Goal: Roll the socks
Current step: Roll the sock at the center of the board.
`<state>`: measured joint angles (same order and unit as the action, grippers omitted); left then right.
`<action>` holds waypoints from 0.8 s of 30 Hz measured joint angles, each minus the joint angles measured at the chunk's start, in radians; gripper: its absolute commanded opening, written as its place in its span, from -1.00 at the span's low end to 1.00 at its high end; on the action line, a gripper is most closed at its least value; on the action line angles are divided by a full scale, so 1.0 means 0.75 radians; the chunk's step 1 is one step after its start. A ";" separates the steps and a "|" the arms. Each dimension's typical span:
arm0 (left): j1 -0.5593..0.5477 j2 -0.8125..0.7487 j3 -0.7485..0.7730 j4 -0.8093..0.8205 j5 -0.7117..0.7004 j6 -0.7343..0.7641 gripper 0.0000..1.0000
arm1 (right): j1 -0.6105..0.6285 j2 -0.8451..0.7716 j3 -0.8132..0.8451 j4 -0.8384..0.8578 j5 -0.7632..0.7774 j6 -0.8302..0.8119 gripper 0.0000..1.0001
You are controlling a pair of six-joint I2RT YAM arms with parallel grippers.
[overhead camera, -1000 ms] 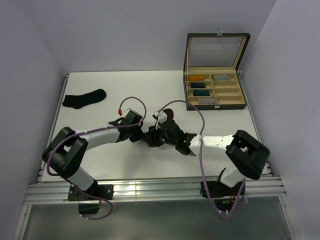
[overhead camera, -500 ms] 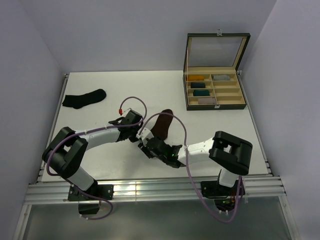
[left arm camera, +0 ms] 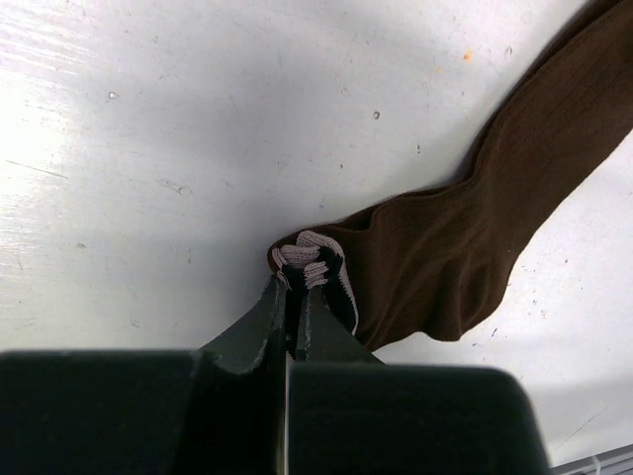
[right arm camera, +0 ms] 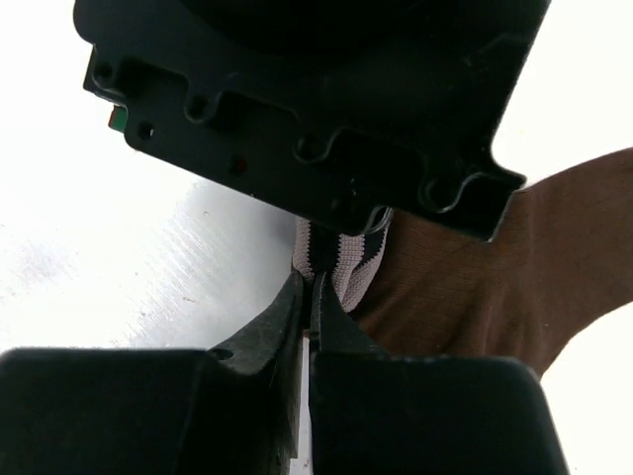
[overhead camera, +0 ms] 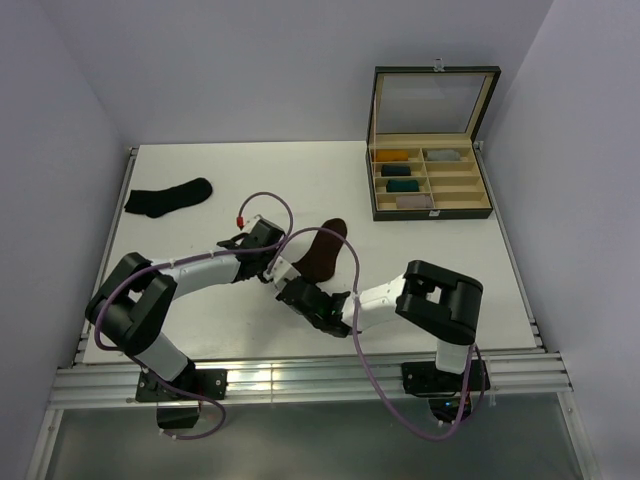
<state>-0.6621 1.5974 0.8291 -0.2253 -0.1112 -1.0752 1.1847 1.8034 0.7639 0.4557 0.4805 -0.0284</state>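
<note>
A dark brown sock [overhead camera: 320, 252] with pale stripes at the cuff lies in the middle of the table. My left gripper [left arm camera: 302, 280] is shut on its striped cuff [left arm camera: 312, 259], and the sock [left arm camera: 475, 237] trails away to the upper right. My right gripper [right arm camera: 315, 287] is shut on the same cuff [right arm camera: 341, 259] from the opposite side, with the left gripper's body close above it. In the top view the two grippers meet at the cuff, left [overhead camera: 271, 268] and right [overhead camera: 293, 290]. A plain black sock [overhead camera: 168, 197] lies flat at the far left of the table.
An open box [overhead camera: 430, 185] with a raised lid stands at the back right; its compartments hold mustard, grey and teal rolled bundles. A purple cable [overhead camera: 350, 265] loops over the brown sock. Grey walls close in on both sides.
The right arm swung in leftward to the sock's cuff and its gripper closed on it. The brown sock shows more. The left gripper has kept its hold and place.
</note>
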 measured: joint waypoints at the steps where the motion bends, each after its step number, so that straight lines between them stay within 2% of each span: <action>1: 0.000 -0.001 -0.001 0.002 -0.002 -0.003 -0.94 | -0.002 -0.001 0.000 0.000 -0.004 0.008 -1.00; 4: 0.001 -0.015 -0.018 0.020 -0.012 -0.014 -0.65 | -0.025 -0.011 -0.002 -0.005 -0.052 0.049 -1.00; 5: 0.004 -0.030 -0.037 0.032 -0.016 -0.023 -0.47 | -0.043 -0.023 -0.006 -0.009 -0.087 0.074 -1.00; 11: 0.020 -0.153 -0.145 0.060 -0.020 -0.087 -0.05 | -0.195 -0.141 -0.069 -0.047 -0.365 0.240 -1.00; 12: 0.021 -0.180 -0.165 0.068 -0.023 -0.097 0.09 | -0.234 -0.162 -0.082 -0.052 -0.438 0.279 -1.00; 15: 0.023 -0.241 -0.208 0.091 -0.035 -0.129 0.27 | -0.347 -0.190 -0.109 -0.047 -0.634 0.385 -1.00; 24: 0.023 -0.343 -0.290 0.198 -0.050 -0.187 0.27 | -0.590 -0.160 -0.208 0.113 -1.108 0.755 -1.00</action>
<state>-0.6445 1.3399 0.6113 -0.0769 -0.1486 -1.2156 0.7422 1.6833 0.6079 0.5407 -0.3504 0.5377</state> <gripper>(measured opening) 0.644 0.026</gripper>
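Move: Both hands are shut on the sock's striped cuff: its middle lies about 1 cm back and 1 cm right of the left hand, and some 2 cm ahead of the right hand, level sideways, roughly 1 cm below both. The sock's body spreads from the left hand about 4 cm ahead and 6 cm right, with the toe some 10 cm ahead and 11 cm right. Left fingers open, releasing the cuff, and lift 3 cm; right, still pinching, rolls 50 degrees, shifting 3 cm right. ##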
